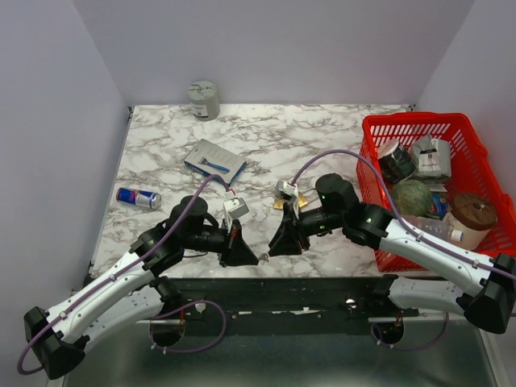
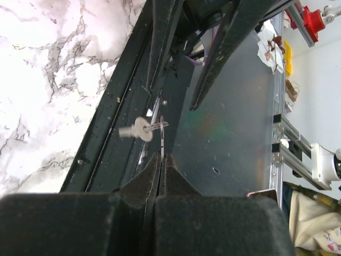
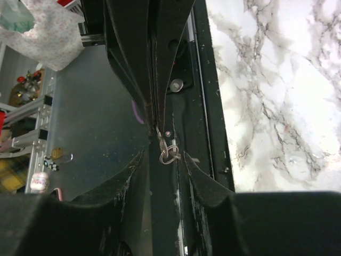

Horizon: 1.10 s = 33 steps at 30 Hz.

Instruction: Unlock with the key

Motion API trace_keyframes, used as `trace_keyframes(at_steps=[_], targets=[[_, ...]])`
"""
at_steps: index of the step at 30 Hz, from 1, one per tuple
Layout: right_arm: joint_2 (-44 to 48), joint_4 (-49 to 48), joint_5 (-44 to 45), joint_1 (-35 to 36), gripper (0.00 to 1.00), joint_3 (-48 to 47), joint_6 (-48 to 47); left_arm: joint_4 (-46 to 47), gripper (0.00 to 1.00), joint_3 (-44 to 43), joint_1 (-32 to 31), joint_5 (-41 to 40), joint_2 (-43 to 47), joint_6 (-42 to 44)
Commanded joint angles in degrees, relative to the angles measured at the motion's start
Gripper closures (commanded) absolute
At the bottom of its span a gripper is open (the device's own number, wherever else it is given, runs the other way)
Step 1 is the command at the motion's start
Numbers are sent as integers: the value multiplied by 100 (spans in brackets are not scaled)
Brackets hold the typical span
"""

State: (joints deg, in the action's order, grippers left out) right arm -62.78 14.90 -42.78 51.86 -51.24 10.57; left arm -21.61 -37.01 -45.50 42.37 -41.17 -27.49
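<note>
Just past the table's front edge, my left gripper (image 1: 242, 246) (image 2: 161, 157) is shut on a thin metal ring (image 2: 161, 136). A small silver key (image 2: 139, 129) (image 1: 260, 258) dangles from that ring. My right gripper (image 1: 280, 242) (image 3: 164, 160) faces it from the right and is open, its two fingers either side of the ring and key (image 3: 169, 154) without touching them. A small silver and brass object, apparently the padlock (image 1: 285, 193), lies on the marble behind the right wrist.
A red basket (image 1: 367, 129) holding several items stands at the right. A blue box (image 1: 214, 160), a drink can (image 1: 138, 197) and a grey tin (image 1: 204, 100) lie on the marble table (image 1: 322, 129). A dark rail (image 1: 322, 284) runs along the front edge.
</note>
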Motion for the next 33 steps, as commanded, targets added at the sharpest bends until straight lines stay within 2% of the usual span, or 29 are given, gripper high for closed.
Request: trace_keyframes(at_steps=[1, 20, 23, 27, 33], targets=[[-111, -426, -476, 70, 64, 184, 138, -63, 100, -104, 5, 289, 3, 112], [-436, -751, -775, 132, 71, 299, 306, 209, 100, -113, -12, 448, -84, 77], [-463, -751, -819, 132, 78, 308, 314, 209, 100, -131, -3, 422, -84, 103], [-463, -760, -819, 123, 97, 308, 332, 201, 100, -139, -3, 351, -49, 121], [-358, -1093, -715, 132, 99, 474, 673, 350, 100, -113, -3, -51, 118, 59]])
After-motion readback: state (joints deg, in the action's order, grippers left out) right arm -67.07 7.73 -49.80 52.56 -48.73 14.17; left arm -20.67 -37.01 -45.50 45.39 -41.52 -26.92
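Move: The left fingers already pinch one key. Its ring end sticks out towards the right hand, about 2 cm to the left hand's right and 1 cm below its hand point. From the open right hand, that key end lies roughly 2 cm left, 1 cm back and 2 cm down, with the second key hanging some 2 cm farther out than it. The small padlock lies far below on the table, some 24 cm ahead and 3 cm to the right of the right hand. The right hand eases in on the left hand's fingertips, back, left and down by about 2 cm in all with a slight turn of the wrist (some 10 degrees), its part-open fingers coming around the ring end of the held key. Near the end they close fully and pinch the key at its ring end, almost tip to tip with the left fingers, while the left hand stays nearly in place and keeps its hold on the other end. ##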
